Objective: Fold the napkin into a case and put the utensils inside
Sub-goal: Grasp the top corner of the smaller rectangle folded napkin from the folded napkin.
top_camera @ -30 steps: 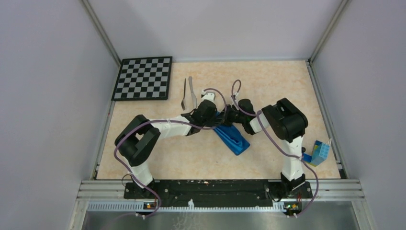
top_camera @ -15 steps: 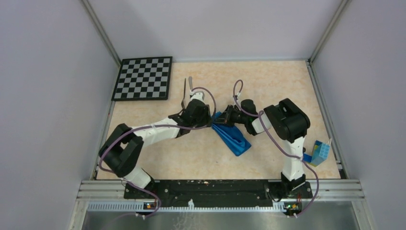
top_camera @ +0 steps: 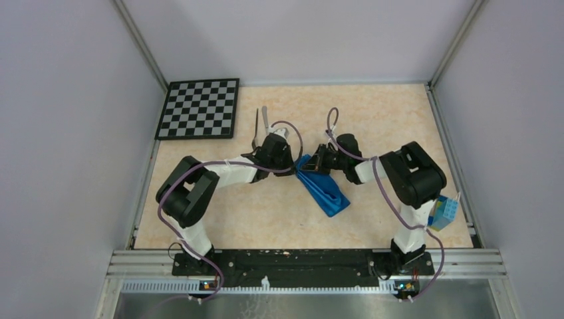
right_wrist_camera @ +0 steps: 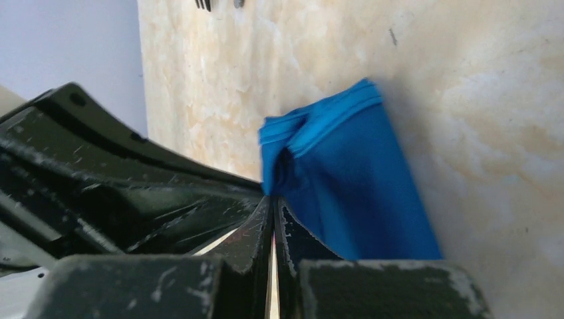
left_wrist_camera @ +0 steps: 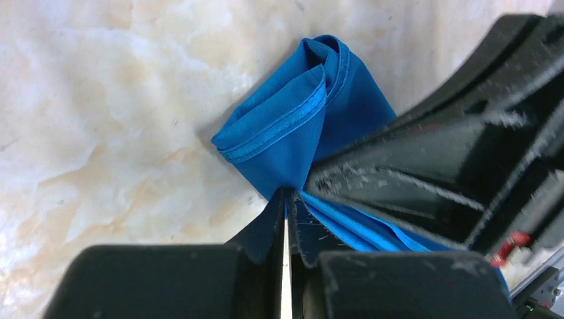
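Note:
The bright blue napkin (top_camera: 324,188) lies as a narrow, layered strip, the case, running diagonally at the table's middle. My left gripper (top_camera: 294,167) is shut on its far end from the left; in the left wrist view the jaws (left_wrist_camera: 286,194) pinch the cloth (left_wrist_camera: 292,126). My right gripper (top_camera: 314,164) is shut on the same end from the right, and its jaws (right_wrist_camera: 274,199) pinch the cloth (right_wrist_camera: 349,189). The dark fork (top_camera: 255,130) and the pale grey knife (top_camera: 265,117) lie side by side just beyond my left gripper; the left arm covers their near ends.
A black-and-white checkerboard (top_camera: 199,108) lies at the far left corner. A blue and yellow object (top_camera: 443,212) sits at the right edge near the right arm's base. Grey walls and metal rails enclose the table.
My left gripper has hardly moved from the napkin's far end, still holding it. The right arm's elbow has swung right. The cloth's far end now shows between the grippers.

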Motion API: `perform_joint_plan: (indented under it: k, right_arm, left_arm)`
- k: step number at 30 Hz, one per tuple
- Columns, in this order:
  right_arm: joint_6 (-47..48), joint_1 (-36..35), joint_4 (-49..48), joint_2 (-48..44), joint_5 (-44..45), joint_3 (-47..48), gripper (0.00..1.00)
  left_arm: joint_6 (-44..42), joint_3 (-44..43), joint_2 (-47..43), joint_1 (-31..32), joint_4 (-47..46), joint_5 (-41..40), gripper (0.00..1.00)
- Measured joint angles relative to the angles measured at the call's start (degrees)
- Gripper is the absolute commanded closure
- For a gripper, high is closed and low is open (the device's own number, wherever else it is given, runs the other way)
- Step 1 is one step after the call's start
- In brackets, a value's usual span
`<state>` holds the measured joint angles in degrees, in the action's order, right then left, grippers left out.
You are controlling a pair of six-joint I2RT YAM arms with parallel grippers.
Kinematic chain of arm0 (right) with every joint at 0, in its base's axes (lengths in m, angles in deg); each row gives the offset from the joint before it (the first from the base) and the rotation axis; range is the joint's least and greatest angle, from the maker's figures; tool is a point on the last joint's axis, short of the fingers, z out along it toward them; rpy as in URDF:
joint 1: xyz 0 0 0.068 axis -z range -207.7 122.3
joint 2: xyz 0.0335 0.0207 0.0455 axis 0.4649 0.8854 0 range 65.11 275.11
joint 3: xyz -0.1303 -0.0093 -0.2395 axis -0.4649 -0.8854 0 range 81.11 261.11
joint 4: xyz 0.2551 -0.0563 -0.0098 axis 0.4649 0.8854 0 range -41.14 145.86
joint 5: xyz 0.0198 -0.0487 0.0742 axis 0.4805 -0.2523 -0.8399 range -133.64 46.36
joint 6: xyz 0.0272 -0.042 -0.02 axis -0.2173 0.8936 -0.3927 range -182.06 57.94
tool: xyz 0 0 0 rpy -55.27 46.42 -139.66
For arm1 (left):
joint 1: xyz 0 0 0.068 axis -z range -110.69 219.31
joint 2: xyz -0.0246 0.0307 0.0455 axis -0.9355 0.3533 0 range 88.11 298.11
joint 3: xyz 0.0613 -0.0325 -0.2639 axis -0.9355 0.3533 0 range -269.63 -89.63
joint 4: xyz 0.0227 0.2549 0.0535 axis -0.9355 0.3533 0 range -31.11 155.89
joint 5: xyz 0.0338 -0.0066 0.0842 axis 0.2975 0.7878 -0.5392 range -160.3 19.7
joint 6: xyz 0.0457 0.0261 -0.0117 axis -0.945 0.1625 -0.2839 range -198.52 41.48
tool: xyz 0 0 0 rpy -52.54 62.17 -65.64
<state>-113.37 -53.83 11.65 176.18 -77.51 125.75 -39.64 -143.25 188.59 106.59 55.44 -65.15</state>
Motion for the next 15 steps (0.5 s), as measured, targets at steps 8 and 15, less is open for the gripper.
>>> perform_joint_plan:
  k: [8, 15]
  right_arm:
    - [12.00, 0.07, 16.52, -13.81, 4.28, -1.16, 0.99]
    - [23.52, 0.00, 31.63, -28.70, 12.26, -7.17, 0.74]
  left_arm:
    - [-0.09, -2.03, 3.56, 0.00, -2.71, 1.14, 0.88]
    - [-2.84, -3.37, 4.07, 0.00, -0.87, 2.78, 0.59]
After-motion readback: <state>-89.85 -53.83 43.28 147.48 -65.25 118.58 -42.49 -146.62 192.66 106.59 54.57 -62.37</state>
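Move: The left hand's nearly shut tips are at the folded napkin's top corner, the flap tip roughly 1 cm to their right and 1 cm below. From that hand the napkin's middle lies some 9 cm right and 5 cm back, the fork about 11 cm left and 12 cm ahead, the knife about 8 cm left and 12 cm ahead. From the right hand's shut tips the same corner is level ahead, about 1 cm left and 1 cm below. The right hand's shut tips come free of the napkin's top corner, lifting about 3 cm, then swinging some 7 cm right and 5 cm back over the napkin's middle, fingers tipping about 20 degrees steeper and starting to open. The left hand stays at the corner, easing 1 to 2 cm right and slightly forward, sinking a little, then opening its fingers partway around the flap tip. ##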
